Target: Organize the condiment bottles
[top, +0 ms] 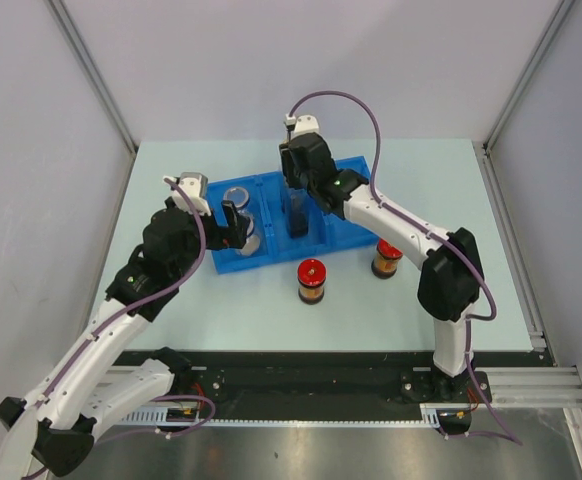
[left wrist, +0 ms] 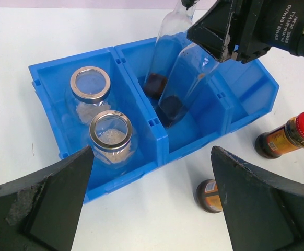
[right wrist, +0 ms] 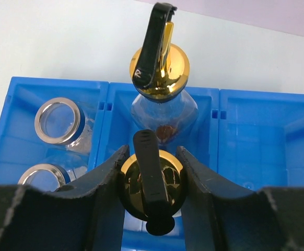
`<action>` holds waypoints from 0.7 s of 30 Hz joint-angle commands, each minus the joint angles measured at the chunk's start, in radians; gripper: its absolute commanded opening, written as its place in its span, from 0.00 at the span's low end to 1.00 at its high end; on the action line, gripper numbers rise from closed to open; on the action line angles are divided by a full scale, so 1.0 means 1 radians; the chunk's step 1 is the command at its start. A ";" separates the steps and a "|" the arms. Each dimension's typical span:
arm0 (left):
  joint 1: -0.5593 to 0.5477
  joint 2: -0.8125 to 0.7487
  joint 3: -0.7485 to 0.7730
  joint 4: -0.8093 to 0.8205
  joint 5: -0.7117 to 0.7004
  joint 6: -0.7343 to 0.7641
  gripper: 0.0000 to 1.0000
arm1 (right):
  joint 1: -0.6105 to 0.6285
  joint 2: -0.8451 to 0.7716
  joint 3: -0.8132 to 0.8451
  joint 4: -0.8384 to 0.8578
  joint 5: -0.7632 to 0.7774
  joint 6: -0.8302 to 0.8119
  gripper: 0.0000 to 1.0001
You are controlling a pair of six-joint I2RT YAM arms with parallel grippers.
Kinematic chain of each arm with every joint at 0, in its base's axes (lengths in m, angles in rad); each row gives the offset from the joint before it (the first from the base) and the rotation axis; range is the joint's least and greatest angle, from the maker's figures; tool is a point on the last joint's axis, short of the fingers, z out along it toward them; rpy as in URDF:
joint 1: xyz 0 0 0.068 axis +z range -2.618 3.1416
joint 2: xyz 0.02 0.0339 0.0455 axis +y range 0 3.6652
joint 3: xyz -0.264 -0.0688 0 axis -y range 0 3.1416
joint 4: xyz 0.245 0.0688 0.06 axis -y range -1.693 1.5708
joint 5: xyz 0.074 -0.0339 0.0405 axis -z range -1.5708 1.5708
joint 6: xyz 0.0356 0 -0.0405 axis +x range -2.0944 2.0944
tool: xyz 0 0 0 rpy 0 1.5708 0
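Note:
A blue tray lies mid-table. My right gripper is shut on the gold cap of a tall clear bottle standing in the tray's middle compartment. A second tall bottle stands just behind it. Two short tan-filled jars sit in the left compartment. My left gripper hangs open above the tray's front left, holding nothing. Two red-lidded dark jars stand on the table in front of the tray.
The tray's right compartment holds nothing. Grey walls with metal rails enclose the table on the left, back and right. The arm bases and a black rail run along the near edge.

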 commanded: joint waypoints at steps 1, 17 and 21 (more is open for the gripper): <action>-0.001 0.000 -0.002 0.021 0.030 0.006 1.00 | 0.010 -0.002 0.081 0.073 -0.007 0.010 0.22; -0.001 0.014 0.002 0.025 0.073 0.007 1.00 | 0.016 0.009 0.087 0.021 -0.001 -0.004 0.84; -0.003 0.025 0.009 0.038 0.143 0.027 1.00 | 0.018 -0.012 0.093 -0.003 0.022 -0.005 0.96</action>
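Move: The right hand still grips the gold pourer of the oil bottle it has brought into the box's middle compartment; the bottle's middle is about 9 cm straight below it. From this hand the first oil bottle stands some 7 cm ahead and 1 cm left, the near glass jar 12 cm left and 4 cm back, and the near red-lid jar 17 cm back and 4 cm right. From the left hand, the held bottle's middle lies about 16 cm ahead, 13 cm right and 12 cm lower. The right hand, already down over the middle compartment, eases about 1 cm to its left, carrying the pourer a touch towards the divider on the glass jars' side. Then its fingers open from less than half to nearly full width and let go of the gold pourer, while the hand lifts just under 1 cm, hardly turning, and stays around the pourer with the fingers clear on both sides. ##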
